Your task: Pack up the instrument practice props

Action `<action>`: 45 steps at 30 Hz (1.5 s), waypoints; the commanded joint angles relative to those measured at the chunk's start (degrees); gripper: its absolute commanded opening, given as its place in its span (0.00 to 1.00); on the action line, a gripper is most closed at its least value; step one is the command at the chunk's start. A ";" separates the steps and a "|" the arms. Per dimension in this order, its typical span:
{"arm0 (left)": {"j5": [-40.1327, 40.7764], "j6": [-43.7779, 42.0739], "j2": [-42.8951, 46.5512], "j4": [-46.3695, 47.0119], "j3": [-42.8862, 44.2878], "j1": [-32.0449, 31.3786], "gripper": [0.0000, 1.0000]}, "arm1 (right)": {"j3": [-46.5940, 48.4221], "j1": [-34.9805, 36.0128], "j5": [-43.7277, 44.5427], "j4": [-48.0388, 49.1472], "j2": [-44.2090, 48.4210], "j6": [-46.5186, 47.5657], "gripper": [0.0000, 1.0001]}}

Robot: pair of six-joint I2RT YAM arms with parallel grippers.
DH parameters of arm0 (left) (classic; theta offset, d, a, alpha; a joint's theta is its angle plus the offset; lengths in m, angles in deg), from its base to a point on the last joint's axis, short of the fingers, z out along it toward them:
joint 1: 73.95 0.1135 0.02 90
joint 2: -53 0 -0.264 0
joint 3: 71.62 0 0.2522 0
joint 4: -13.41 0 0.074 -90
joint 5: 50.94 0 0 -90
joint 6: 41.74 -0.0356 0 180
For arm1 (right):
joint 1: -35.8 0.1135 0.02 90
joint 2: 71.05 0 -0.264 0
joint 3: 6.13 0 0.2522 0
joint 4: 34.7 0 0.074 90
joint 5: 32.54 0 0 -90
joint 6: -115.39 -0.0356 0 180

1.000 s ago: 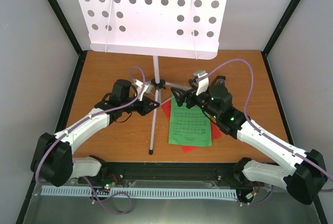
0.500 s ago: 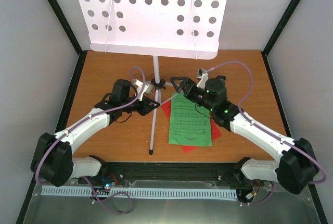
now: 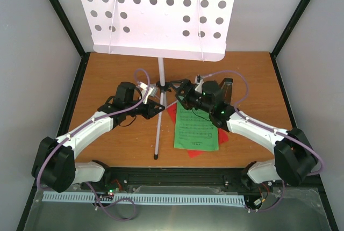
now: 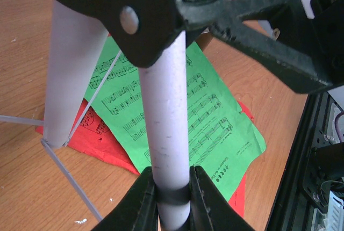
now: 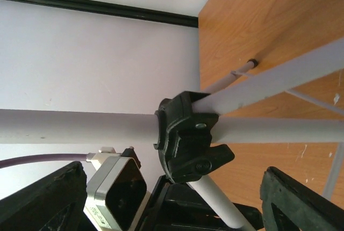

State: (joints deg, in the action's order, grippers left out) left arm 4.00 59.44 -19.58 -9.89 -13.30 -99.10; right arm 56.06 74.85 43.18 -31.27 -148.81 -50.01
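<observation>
The music stand rises at the back, its perforated desk over a thin pole and tripod legs. My left gripper is shut on the near tripod leg; its fingers clamp the white tube. My right gripper is open, its jaws on either side of the black tripod hub without touching it. The green music sheet lies on the red one, under the right arm. The black metronome stands behind the right wrist, mostly hidden.
The wooden table is boxed in by pale walls with black frame rails along its sides. A thin silver leg crosses low over the wood. The two grippers are close together at the hub.
My right arm has swung left from over the sheets to the stand's hub, and its jaws have narrowed slightly. The left arm has kept its grip without moving.
</observation>
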 commanded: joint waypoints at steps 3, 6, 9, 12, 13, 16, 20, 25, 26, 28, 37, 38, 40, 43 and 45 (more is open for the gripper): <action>2.15 -3.22 -0.07 -1.71 1.47 0.28 0.05 | 0.71 2.20 1.44 1.61 -2.03 -10.06 0.87; 2.44 -3.29 0.03 -1.80 1.59 0.28 0.05 | 0.28 3.10 4.51 -0.45 -1.75 -12.04 0.82; 2.34 -3.35 0.00 -1.87 1.59 0.28 0.05 | -0.52 3.31 5.03 0.59 -2.22 -15.03 0.77; 2.29 -3.44 -0.22 -2.10 1.68 0.33 0.05 | -0.50 3.32 4.30 1.94 -3.38 -17.63 0.73; 2.29 -3.52 -0.28 -2.21 1.82 0.28 0.05 | -0.26 3.38 4.19 1.75 -3.58 -18.20 0.72; 2.44 -3.62 -0.13 -2.33 1.84 0.28 0.05 | 0.35 3.33 4.84 0.36 -3.87 -19.54 0.69; 2.55 -3.70 0.02 -2.32 1.87 0.30 0.05 | 0.09 3.33 5.83 -0.28 -3.65 -21.24 0.64; 1.88 -3.62 -0.25 -2.29 1.92 0.27 0.05 | 0.85 3.31 5.53 0.27 -4.45 -21.57 0.61; 1.83 -3.63 -0.28 -2.28 1.89 0.27 0.05 | 1.08 3.34 5.28 0.60 -4.71 -21.43 0.60; 1.84 -3.62 -0.28 -2.24 1.92 0.32 0.05 | 1.46 3.33 4.65 1.35 -5.15 -21.03 0.57; 1.71 -3.61 -0.37 -2.24 1.85 0.28 0.05 | 1.99 3.40 3.31 1.91 -5.67 -20.26 0.37; 1.68 -3.58 -0.37 -2.25 1.78 0.27 0.05 | 1.94 3.40 3.47 2.05 -5.58 -20.35 0.36; 1.67 -3.61 -0.33 -2.27 1.80 0.27 0.05 | 1.98 3.40 3.39 2.46 -5.69 -20.23 0.32; 1.59 -3.59 -0.48 -2.25 1.80 0.27 0.05 | 2.06 3.40 3.24 2.80 -5.91 -20.07 0.26; 1.58 -3.62 -0.42 -2.24 1.84 0.28 0.05 | 1.88 3.41 3.30 2.97 -5.92 -19.97 0.25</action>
State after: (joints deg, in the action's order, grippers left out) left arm 4.08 59.44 -19.60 -10.76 -12.91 -99.08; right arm 57.13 77.95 46.10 -28.52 -154.03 -70.05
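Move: The tripod hub's black clamp knob lies about 3 cm to the right hand's left, 1 cm ahead and 2 cm lower. The stand leg, where the left gripper already holds it, is some 7 cm back, 4 cm left and 8 cm below the right hand. The green sheet lies on the table about 11 cm back, 10 cm right and 23 cm down. From the left hand, the knob is roughly 7 cm ahead, straight in line sideways, and 6 cm up. Ease the right gripper about 2 cm left and 3 cm down towards the clamp knob on the hub, tipping the fingers down and rolling them some 20 degrees in all. Close the wide-open fingers to about a quarter open around the knob, rising about 1 cm near the end. Keep the left gripper still, holding the stand leg. ##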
